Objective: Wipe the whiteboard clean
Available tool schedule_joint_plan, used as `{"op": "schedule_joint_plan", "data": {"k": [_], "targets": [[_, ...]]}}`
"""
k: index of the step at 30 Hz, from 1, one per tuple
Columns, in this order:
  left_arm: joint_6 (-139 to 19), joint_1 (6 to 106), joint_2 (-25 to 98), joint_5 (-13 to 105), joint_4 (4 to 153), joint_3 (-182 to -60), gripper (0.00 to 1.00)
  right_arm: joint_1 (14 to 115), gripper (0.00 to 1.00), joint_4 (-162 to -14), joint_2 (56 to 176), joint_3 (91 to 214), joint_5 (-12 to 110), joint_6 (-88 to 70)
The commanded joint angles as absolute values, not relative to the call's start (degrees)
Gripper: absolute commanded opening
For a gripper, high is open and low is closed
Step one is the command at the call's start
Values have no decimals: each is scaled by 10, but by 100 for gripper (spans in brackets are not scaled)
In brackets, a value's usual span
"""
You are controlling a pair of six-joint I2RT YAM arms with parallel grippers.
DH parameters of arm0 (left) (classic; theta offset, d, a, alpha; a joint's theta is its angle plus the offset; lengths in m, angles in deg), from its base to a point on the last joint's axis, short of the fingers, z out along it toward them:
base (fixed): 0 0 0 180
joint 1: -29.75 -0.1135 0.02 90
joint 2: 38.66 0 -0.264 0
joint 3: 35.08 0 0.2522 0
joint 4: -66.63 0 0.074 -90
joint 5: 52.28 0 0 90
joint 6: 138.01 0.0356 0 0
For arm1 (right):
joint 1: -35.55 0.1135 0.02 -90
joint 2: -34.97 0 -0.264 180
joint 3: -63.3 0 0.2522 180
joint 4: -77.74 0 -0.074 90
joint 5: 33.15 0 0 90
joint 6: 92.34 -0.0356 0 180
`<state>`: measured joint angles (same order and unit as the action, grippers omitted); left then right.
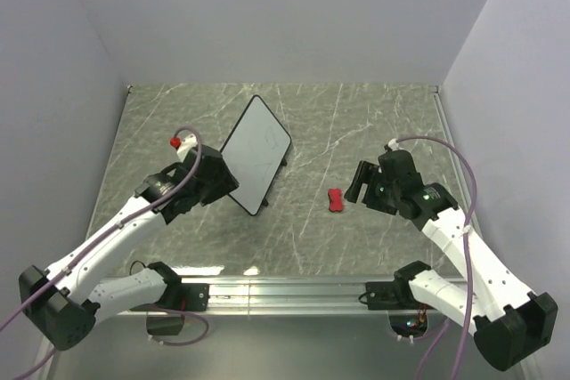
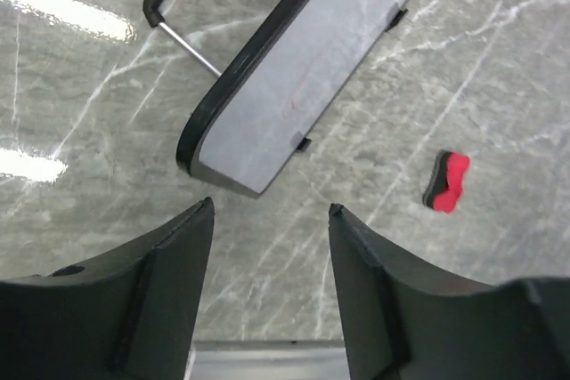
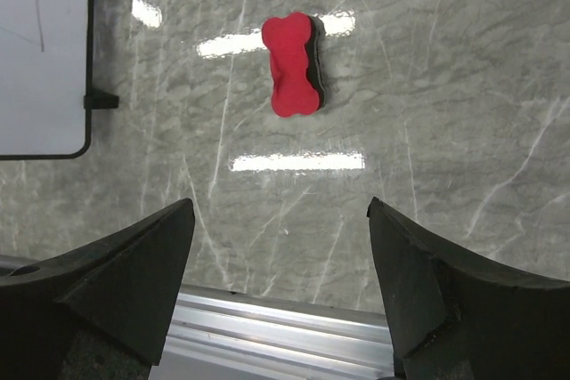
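The whiteboard (image 1: 256,153) stands tilted on its black legs left of the table's middle, with faint scribbles on it (image 3: 40,51). My left gripper (image 1: 230,188) is at its near lower corner. In the left wrist view the board's corner (image 2: 303,77) lies just beyond the open left gripper (image 2: 272,206), and nothing is between the fingers. The red bow-tie eraser (image 1: 336,200) lies flat on the table to the board's right. My right gripper (image 1: 356,182) hovers just right of it, open and empty (image 3: 280,204), with the eraser (image 3: 290,64) ahead of the fingertips.
The board's metal stand leg (image 2: 178,28) sticks out behind it. A small red object (image 1: 175,141) sits by the left arm's cable. An aluminium rail (image 1: 285,289) runs along the near table edge. Walls close in the left, back and right sides.
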<state>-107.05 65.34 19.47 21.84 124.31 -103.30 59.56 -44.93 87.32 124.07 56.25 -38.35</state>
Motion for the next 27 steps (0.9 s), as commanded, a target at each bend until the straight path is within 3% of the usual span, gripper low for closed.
{"op": "schedule_joint_plan", "data": {"k": [1, 13, 20, 25, 27], "targets": [[-1106, 670, 206, 155, 1202, -1019, 60, 599, 86, -435, 859, 1246, 585, -364], [-1117, 694, 291, 116, 1157, -997, 50, 599, 85, -410, 870, 1261, 587, -357], [-1112, 695, 314, 101, 1110, -970, 22, 599, 84, -403, 896, 1270, 589, -349], [-1093, 695, 311, 101, 1041, -938, 19, 600, 84, -406, 936, 1283, 588, -341], [-1087, 695, 301, 97, 1026, -926, 29, 599, 83, -404, 958, 1295, 586, -338]]}}
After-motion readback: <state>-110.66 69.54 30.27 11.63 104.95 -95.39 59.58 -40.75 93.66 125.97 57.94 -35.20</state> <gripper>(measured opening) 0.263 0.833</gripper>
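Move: The whiteboard stands slanted on its stand, its middle about 14 cm ahead of the left hand, 6 cm to its right and 7 cm lower; its near short edge is only a few centimetres away. The red eraser lies 28 cm to the left hand's right, 8 cm ahead and 17 cm below. From the right hand the eraser is about 10 cm ahead, 4 cm left and 14 cm down, with the whiteboard's middle 16 cm ahead and 26 cm left. Down by about 5 cm, then forward some 4 cm and slightly right, the left hand brings its half-open fingers to the whiteboard's near short edge and closes them on it, pressing on forward as they grip. The right hand, fingers staying wide open, sinks about 2 cm towards the eraser and tips its fingers a little further down. ##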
